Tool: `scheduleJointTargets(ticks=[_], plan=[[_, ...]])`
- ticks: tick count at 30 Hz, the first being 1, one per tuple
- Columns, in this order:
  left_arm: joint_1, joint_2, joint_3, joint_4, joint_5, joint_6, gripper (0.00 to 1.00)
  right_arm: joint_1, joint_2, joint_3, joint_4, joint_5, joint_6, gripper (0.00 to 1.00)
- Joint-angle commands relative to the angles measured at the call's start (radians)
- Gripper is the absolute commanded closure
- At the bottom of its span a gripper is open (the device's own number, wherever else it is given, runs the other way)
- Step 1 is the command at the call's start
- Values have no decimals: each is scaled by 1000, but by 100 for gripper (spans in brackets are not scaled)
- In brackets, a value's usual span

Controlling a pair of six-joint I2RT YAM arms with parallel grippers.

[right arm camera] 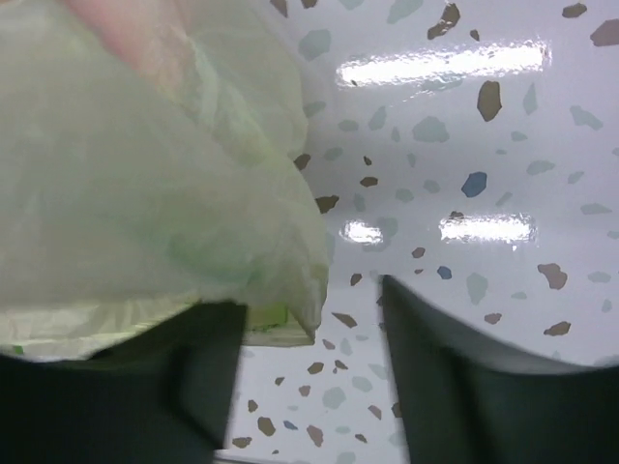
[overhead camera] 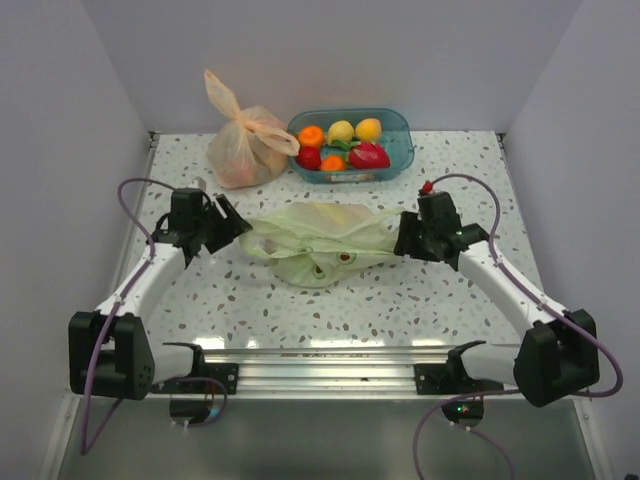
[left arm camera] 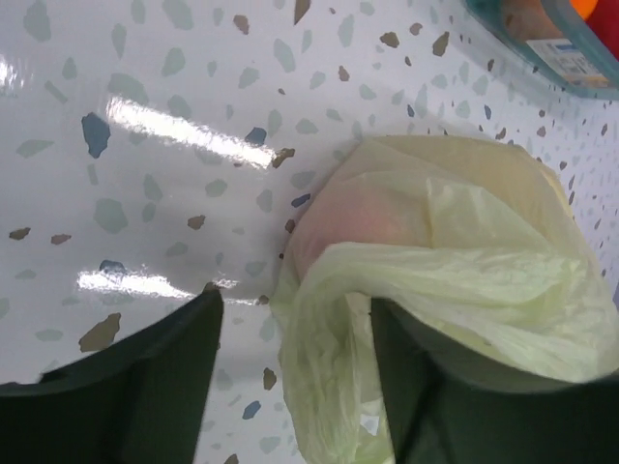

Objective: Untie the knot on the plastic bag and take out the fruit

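The plastic bag (overhead camera: 318,238), pale green and crinkled, lies stretched flat across the middle of the table between my two grippers. My left gripper (overhead camera: 236,228) is at the bag's left end. Its jaws stand open, and a loose strand of the bag (left arm camera: 329,367) hangs between them and over the right finger (left arm camera: 435,406). A pink fruit (left arm camera: 353,217) shows through the film. My right gripper (overhead camera: 406,238) is at the right end, also open, and a bag corner (right arm camera: 280,290) rests on its left finger (right arm camera: 126,387). The knot is hidden among the folds.
A peach-orange tied bag (overhead camera: 243,140) stands at the back left. Next to it is a blue basket (overhead camera: 398,125) holding several fruits. White walls enclose the speckled table (overhead camera: 400,300) on three sides. The arms' metal rail (overhead camera: 320,365) runs along the near edge.
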Motion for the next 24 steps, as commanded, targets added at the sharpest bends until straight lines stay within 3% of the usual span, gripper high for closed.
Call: scheduleJointTargets(ticks=[1, 3, 5, 9, 14, 24], plan=[[4, -54, 132, -23, 72, 66, 23, 58, -71, 129, -99, 4, -101, 29], [2, -95, 189, -88, 66, 83, 5, 86, -85, 197, -167, 44, -126, 16], [-1, -127, 224, -138, 44, 93, 0, 130, -99, 247, -241, 70, -165, 7], [-34, -219, 301, -268, -9, 71, 0, 178, -120, 378, -305, 61, -254, 4], [-169, -290, 329, -333, -121, 19, 0, 209, -64, 494, -300, -55, -419, 4], [-410, -206, 261, -196, -158, -122, 2, 307, 240, 628, -181, -95, -722, 3]])
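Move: The green plastic bag lies stretched between my two hands. Its middle is about 16 cm to the right of my left hand, 4 cm nearer me and 4 cm lower; from my right hand it is some 15 cm to the left, about level with it and 4 cm lower. The blue fruit basket stands roughly 24 cm ahead of my right hand and 8 cm left. The orange bag is about 18 cm ahead of my left hand and 2 cm left. I open both grippers wide and lift straight up off the two ends of the green bag, some 17 cm. Then I swing both hands inward above it: my right about 11 cm left, turning some 45 degrees counter-clockwise and starting down again over the bag's right half; my left about 8 cm right and 5 cm back, sinking slightly. ##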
